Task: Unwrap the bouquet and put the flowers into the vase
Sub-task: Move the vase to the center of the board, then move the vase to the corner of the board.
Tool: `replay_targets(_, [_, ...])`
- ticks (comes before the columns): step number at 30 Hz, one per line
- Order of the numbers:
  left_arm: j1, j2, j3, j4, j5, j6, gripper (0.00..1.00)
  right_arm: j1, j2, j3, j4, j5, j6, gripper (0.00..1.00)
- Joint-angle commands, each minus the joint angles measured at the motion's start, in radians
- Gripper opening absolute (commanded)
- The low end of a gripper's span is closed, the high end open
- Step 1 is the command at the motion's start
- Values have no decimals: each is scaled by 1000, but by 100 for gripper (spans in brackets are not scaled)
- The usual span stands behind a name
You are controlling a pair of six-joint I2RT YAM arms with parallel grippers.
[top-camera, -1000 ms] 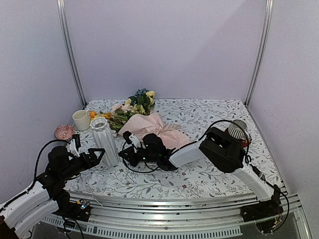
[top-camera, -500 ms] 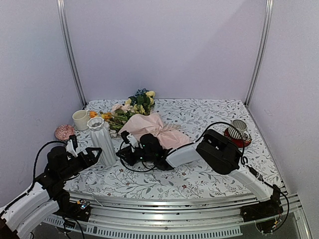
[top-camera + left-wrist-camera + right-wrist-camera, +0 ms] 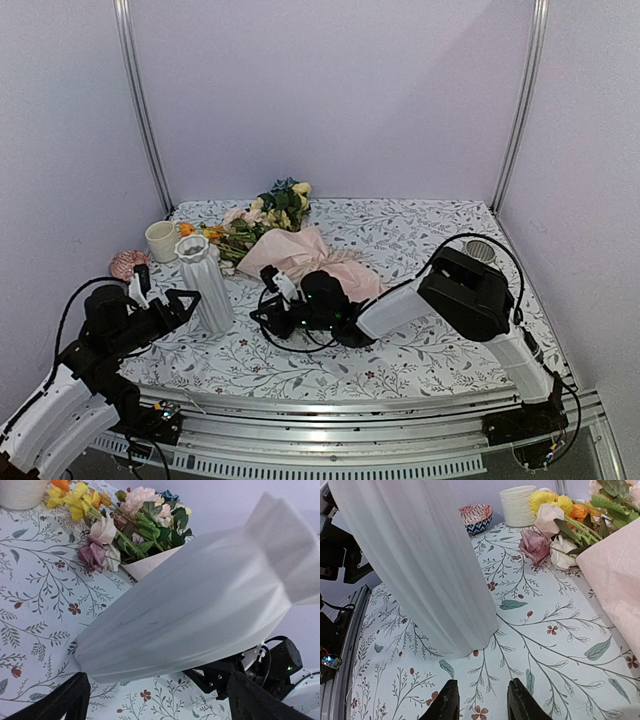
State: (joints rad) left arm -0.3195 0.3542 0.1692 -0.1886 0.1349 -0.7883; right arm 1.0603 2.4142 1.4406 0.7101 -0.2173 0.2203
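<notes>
The tall white ridged vase (image 3: 205,281) stands upright on the floral tablecloth at the left. In the left wrist view the vase (image 3: 190,600) fills the frame, just ahead of my wide-open left gripper (image 3: 159,680), which reaches in from the left (image 3: 180,303). My right gripper (image 3: 260,316) sits low on the cloth to the vase's right. Its jaws are apart and empty (image 3: 481,692), a short way from the vase's foot (image 3: 425,570). The bouquet (image 3: 300,255) lies behind in pink paper (image 3: 615,565), and its flowers (image 3: 268,212) spill toward the back left.
A cream mug (image 3: 161,240) and a small patterned bowl (image 3: 128,264) stand at the far left. A striped cup (image 3: 481,250) shows behind the right arm's elbow. A metal rail (image 3: 330,410) runs along the table's front edge.
The right gripper's jaws have parted and it has drawn back to the right, away from the vase. The vase now stands slightly further left. The left gripper has stayed beside it.
</notes>
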Motion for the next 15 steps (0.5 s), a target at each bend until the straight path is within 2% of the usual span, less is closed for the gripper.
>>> replay_targets(1, [8, -50, 127, -137, -4, -14, 98, -4, -162, -96, 76, 42, -26, 36])
replay_targets(5, [8, -53, 245, -171, -31, -10, 98, -28, -248, -155, 34, 37, -26, 37])
replay_targets(8, [7, -15, 386, -192, -50, 52, 98, -49, -313, -212, 28, 20, -11, 44])
replay_targets(10, [8, 34, 490, -201, -50, 111, 98, -63, -357, -237, 1, 25, -2, 52])
replay_targets(13, [8, 137, 638, -204, -2, 186, 98, -81, -424, -267, -79, 55, -8, 77])
replay_targets(15, [7, 212, 716, -195, 74, 218, 97, -100, -488, -291, -128, 83, -19, 87])
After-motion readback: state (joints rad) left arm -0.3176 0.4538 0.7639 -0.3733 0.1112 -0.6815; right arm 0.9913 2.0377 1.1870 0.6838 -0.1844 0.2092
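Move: The vase stands upright close off the left hand's open fingertips, its middle about 7 cm ahead, 4 cm to the right and roughly level. From the left hand the bowl lies some 24 cm ahead and 20 cm left, the mug about 30 cm ahead and 15 cm left, both about 9 cm lower. From the right hand the vase is about 9 cm left, 3 cm ahead and 5 cm higher; the pink wrap lies around 18 cm ahead, 12 cm right and 3 cm lower. Both hands leave the standing vase without holding it: the left, fingers still wide open, climbs almost straight up by a good 20 cm, ever faster, tipping its fingertips up some 20 degrees, and ends above the vase's rim. The right hand rises about 10 cm and draws off to the right by about 7 cm, up first and then more sideways, its fingers spreading from a third open to most of the way. ##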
